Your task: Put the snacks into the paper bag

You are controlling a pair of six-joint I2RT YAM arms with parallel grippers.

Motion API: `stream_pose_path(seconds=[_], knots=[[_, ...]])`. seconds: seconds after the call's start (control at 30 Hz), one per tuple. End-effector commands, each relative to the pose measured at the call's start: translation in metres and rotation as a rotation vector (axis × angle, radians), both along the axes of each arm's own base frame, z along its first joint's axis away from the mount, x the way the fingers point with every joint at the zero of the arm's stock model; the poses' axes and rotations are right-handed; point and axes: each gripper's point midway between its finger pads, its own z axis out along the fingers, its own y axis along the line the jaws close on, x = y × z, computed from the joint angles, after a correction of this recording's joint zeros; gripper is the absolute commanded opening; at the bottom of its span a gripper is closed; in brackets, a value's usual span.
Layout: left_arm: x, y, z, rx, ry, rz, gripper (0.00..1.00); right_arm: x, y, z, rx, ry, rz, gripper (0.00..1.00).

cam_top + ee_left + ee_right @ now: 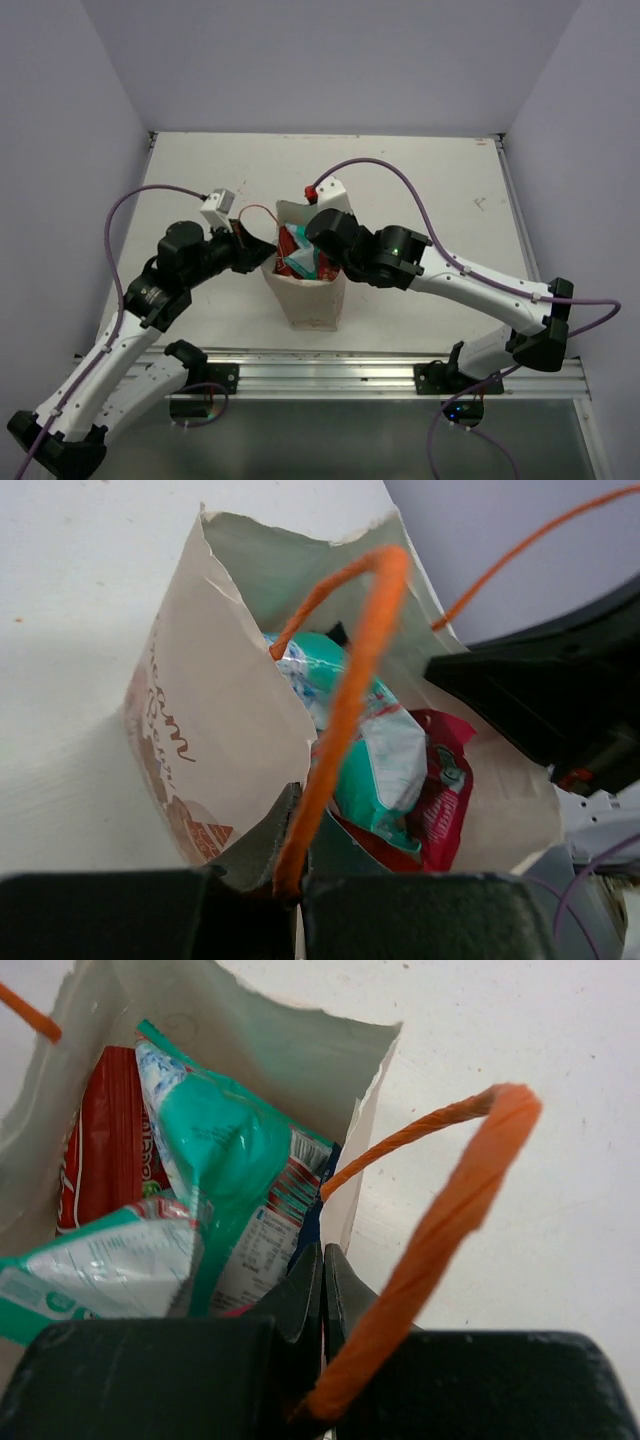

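The tan paper bag (312, 297) stands upright near the middle of the table's near edge. Inside it lie a teal-and-white packet (215, 1150), a red packet (105, 1150) and a sliver of a dark blue packet (318, 1215). The teal packet (375, 750) and red packet (445, 790) also show in the left wrist view. My left gripper (297, 815) is shut on the bag's left rim, and an orange handle (350, 670) rises from between its fingers. My right gripper (322, 1275) is shut on the right rim, with the other orange handle (440, 1210) between its fingers. The other packets are hidden.
The white table (420, 180) stretches behind and to both sides of the bag. A metal rail (330, 375) runs along the near edge. Purple-grey walls close in the left, right and back.
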Motion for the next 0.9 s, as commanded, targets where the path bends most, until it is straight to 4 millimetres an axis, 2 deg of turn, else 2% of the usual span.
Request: stream_pose_path(seconds=[0.0, 0.1, 0.3, 0.43, 0.47, 0.5, 0.53, 0.57, 0.6, 0.7, 0.8, 0.83, 0.87], knots=[[-0.003, -0.035, 0.051, -0.106, -0.163, -0.061, 0.00, 0.009, -0.005, 0.020, 0.092, -0.052, -0.060, 0.00], [-0.011, -0.047, 0.053, -0.088, -0.170, -0.071, 0.00, 0.012, -0.010, 0.016, 0.084, -0.052, -0.077, 0.00], [-0.014, -0.051, 0.049, -0.089, -0.159, -0.075, 0.00, 0.011, -0.019, 0.011, 0.084, -0.048, -0.095, 0.00], [-0.012, -0.046, 0.050, -0.072, -0.168, -0.050, 0.00, 0.010, -0.026, 0.005, 0.082, -0.041, -0.111, 0.00], [-0.011, -0.044, 0.053, -0.069, -0.176, -0.043, 0.01, 0.010, -0.027, 0.005, 0.086, -0.042, -0.117, 0.20], [-0.012, -0.043, 0.054, -0.055, -0.179, -0.046, 0.20, 0.010, -0.028, 0.005, 0.091, -0.043, -0.118, 0.35], [-0.008, -0.038, 0.058, -0.053, -0.193, -0.016, 0.30, 0.009, -0.029, 0.010, 0.104, -0.051, -0.117, 0.47], [-0.006, -0.036, 0.067, -0.061, -0.213, 0.001, 0.41, 0.010, -0.030, 0.013, 0.116, -0.056, -0.122, 0.67], [-0.006, -0.034, 0.073, -0.058, -0.235, 0.003, 0.55, 0.009, -0.032, 0.018, 0.124, -0.063, -0.124, 0.74], [-0.005, -0.033, 0.092, -0.060, -0.274, 0.002, 0.68, 0.008, -0.042, 0.044, 0.164, -0.094, -0.140, 0.83], [-0.007, -0.033, 0.117, -0.093, -0.306, 0.001, 0.70, 0.004, -0.060, 0.064, 0.181, -0.111, -0.186, 0.87], [-0.008, -0.029, 0.125, -0.104, -0.322, 0.013, 0.70, 0.003, -0.066, 0.080, 0.216, -0.124, -0.205, 0.87], [-0.007, -0.019, 0.145, -0.122, -0.353, 0.058, 0.70, 0.002, -0.076, 0.089, 0.246, -0.138, -0.252, 0.87]])
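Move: The paper bag hangs between the two hands, both shut on its handles at the rim. Its middle is about 7 cm right of the left hand and some 6 cm left of the right hand, roughly level forward and about 9 cm below both. Inside, the teal snack lies about 5 cm right of the left hand and 4 cm below it; a red packet is some 9 cm right, 2 cm back and 5 cm down. Both closed grippers keep their pinch on the handles and ease the bag to the right, the left going about 4.5 cm and slightly back, the right about 2.5 cm while sinking a little. Both then spread wide, let go, and rise off the rim, the left some 8 cm with its fingers tilting up, the right about 5 cm while drifting farther right. ##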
